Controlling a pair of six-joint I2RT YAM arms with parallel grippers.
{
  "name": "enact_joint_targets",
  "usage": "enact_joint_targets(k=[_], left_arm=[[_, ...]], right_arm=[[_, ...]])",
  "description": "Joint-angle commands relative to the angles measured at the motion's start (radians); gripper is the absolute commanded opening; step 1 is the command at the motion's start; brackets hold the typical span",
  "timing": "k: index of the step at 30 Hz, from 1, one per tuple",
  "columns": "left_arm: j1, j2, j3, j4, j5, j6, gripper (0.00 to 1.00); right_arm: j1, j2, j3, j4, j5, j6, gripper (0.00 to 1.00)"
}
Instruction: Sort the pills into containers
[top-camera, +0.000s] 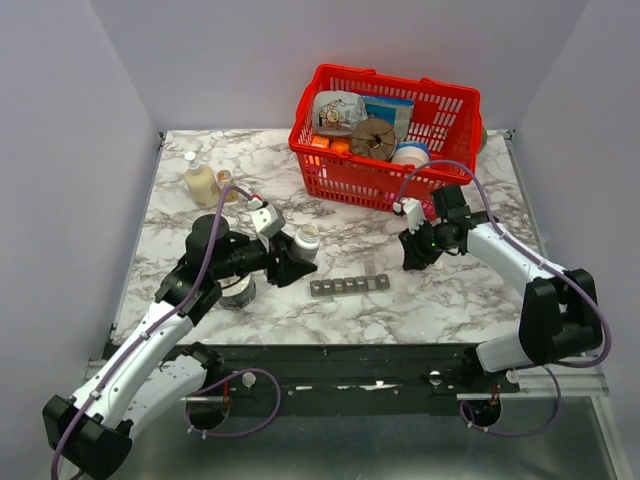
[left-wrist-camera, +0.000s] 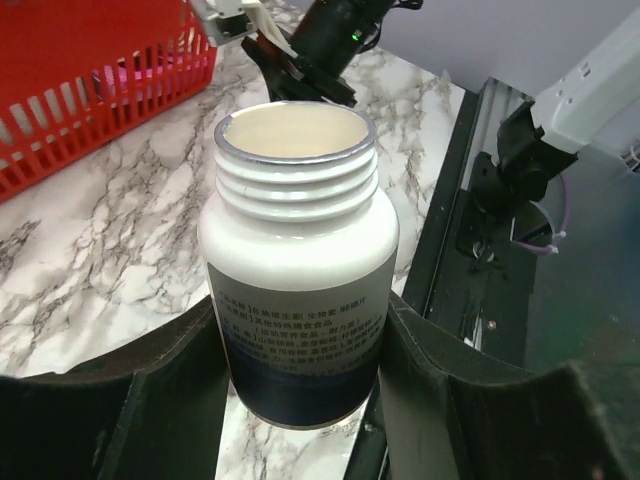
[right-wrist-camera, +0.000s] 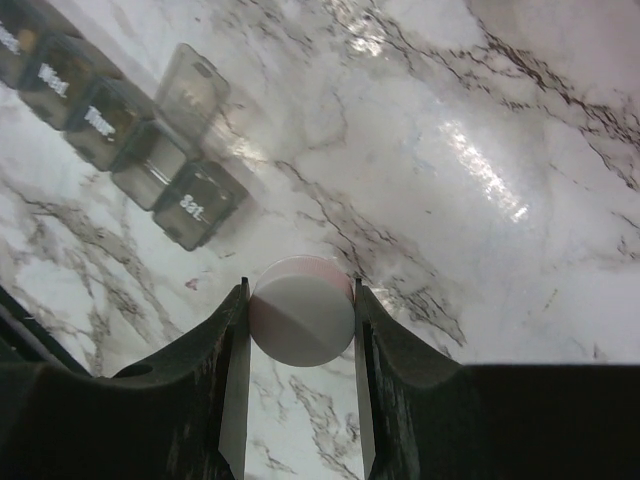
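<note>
My left gripper (left-wrist-camera: 300, 335) is shut on an uncapped white pill bottle (left-wrist-camera: 297, 230), its jaws pressing the labelled lower body on both sides. The top view shows this bottle (top-camera: 305, 243) tilted above the table, left of the containers (top-camera: 350, 286), a dark grey strip of small compartments. No pills show; the bottle's mouth shows only a cream inside. My right gripper (right-wrist-camera: 300, 300) is shut on the bottle's round white cap (right-wrist-camera: 302, 312), held just above the marble. The containers (right-wrist-camera: 120, 120) lie up-left of the cap, with one lid (right-wrist-camera: 195, 90) standing open. In the top view the right gripper (top-camera: 412, 252) is right of the strip.
A red mesh basket (top-camera: 385, 130) full of items stands at the back right. Two small bottles (top-camera: 200, 183) stand at the back left. A round silvery tin (top-camera: 238, 292) sits under my left arm. The table's front edge runs well below the strip.
</note>
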Motion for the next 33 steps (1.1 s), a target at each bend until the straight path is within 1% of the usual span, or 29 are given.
enact_joint_targets(k=[1, 3, 5, 6, 9, 10, 13, 16, 17, 19, 20, 23, 27, 30, 33], left_arm=[[-0.007, 0.006, -0.048, 0.053, 0.052, 0.038, 0.0], [-0.018, 0.038, -0.05, -0.032, 0.018, 0.153, 0.0], [-0.036, 0.097, -0.051, -0.062, -0.01, 0.213, 0.0], [-0.073, 0.112, -0.056, -0.079, -0.046, 0.271, 0.0], [-0.139, 0.181, -0.056, -0.117, -0.125, 0.342, 0.0], [-0.183, 0.216, -0.047, -0.128, -0.17, 0.387, 0.0], [-0.237, 0.276, -0.042, -0.13, -0.224, 0.454, 0.0], [-0.277, 0.346, -0.019, -0.147, -0.252, 0.499, 0.0], [-0.291, 0.367, -0.008, -0.157, -0.275, 0.525, 0.0], [-0.3, 0.431, 0.031, -0.206, -0.295, 0.554, 0.0], [-0.305, 0.451, 0.045, -0.22, -0.31, 0.577, 0.0], [-0.318, 0.523, 0.098, -0.268, -0.324, 0.589, 0.0], [-0.338, 0.61, 0.162, -0.332, -0.349, 0.588, 0.0], [-0.357, 0.678, 0.223, -0.389, -0.364, 0.585, 0.0], [-0.374, 0.736, 0.277, -0.435, -0.386, 0.573, 0.0]], right_arm=[[-0.006, 0.045, -0.027, 0.041, 0.185, 0.005, 0.1], [-0.008, 0.076, -0.029, 0.041, 0.206, 0.003, 0.12], [-0.009, 0.094, -0.029, 0.04, 0.22, 0.002, 0.13], [-0.011, 0.105, -0.026, 0.038, 0.225, 0.0, 0.14], [-0.018, 0.121, -0.024, 0.035, 0.24, -0.011, 0.15], [-0.026, 0.121, -0.03, 0.033, 0.243, -0.014, 0.15], [-0.047, 0.13, -0.036, 0.023, 0.233, -0.028, 0.18], [-0.069, 0.151, -0.035, -0.003, 0.216, -0.044, 0.3], [-0.072, 0.156, -0.032, -0.013, 0.21, -0.051, 0.44], [-0.083, 0.154, -0.029, -0.042, 0.179, -0.064, 0.59], [-0.086, 0.138, -0.029, -0.051, 0.164, -0.069, 0.71], [-0.092, 0.095, -0.027, -0.066, 0.127, -0.072, 0.83], [-0.106, 0.003, -0.021, -0.074, 0.107, -0.068, 0.89], [-0.139, -0.034, -0.016, -0.08, 0.088, -0.077, 0.9], [-0.202, -0.08, -0.016, -0.076, 0.108, -0.09, 0.92]])
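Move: The pill organizer's middle is about 9 cm to the right of my left hand, 2 cm ahead and 26 cm below; its open compartment, second from the right end, is some 14 cm to the hand's right, 2 cm ahead. The round tin is 14 cm to the hand's left, 1 cm ahead, 24 cm down. The bare spot for the cap is about 6 cm right of my right hand, level fore-and-aft, 6 cm down; from that hand, the organizer's middle is 15 cm left, 6 cm back. I lower the open bottle in my left hand about 19 cm towards the pill organizer, easing some 5 cm right and rolling the wrist roughly 45 degrees so the mouth leans right; my grip stays. My right hand carries the cap about 6 cm right and 5 cm down to the bare marble, opens and lets go of it there, then lifts some 4-5 cm clear. ##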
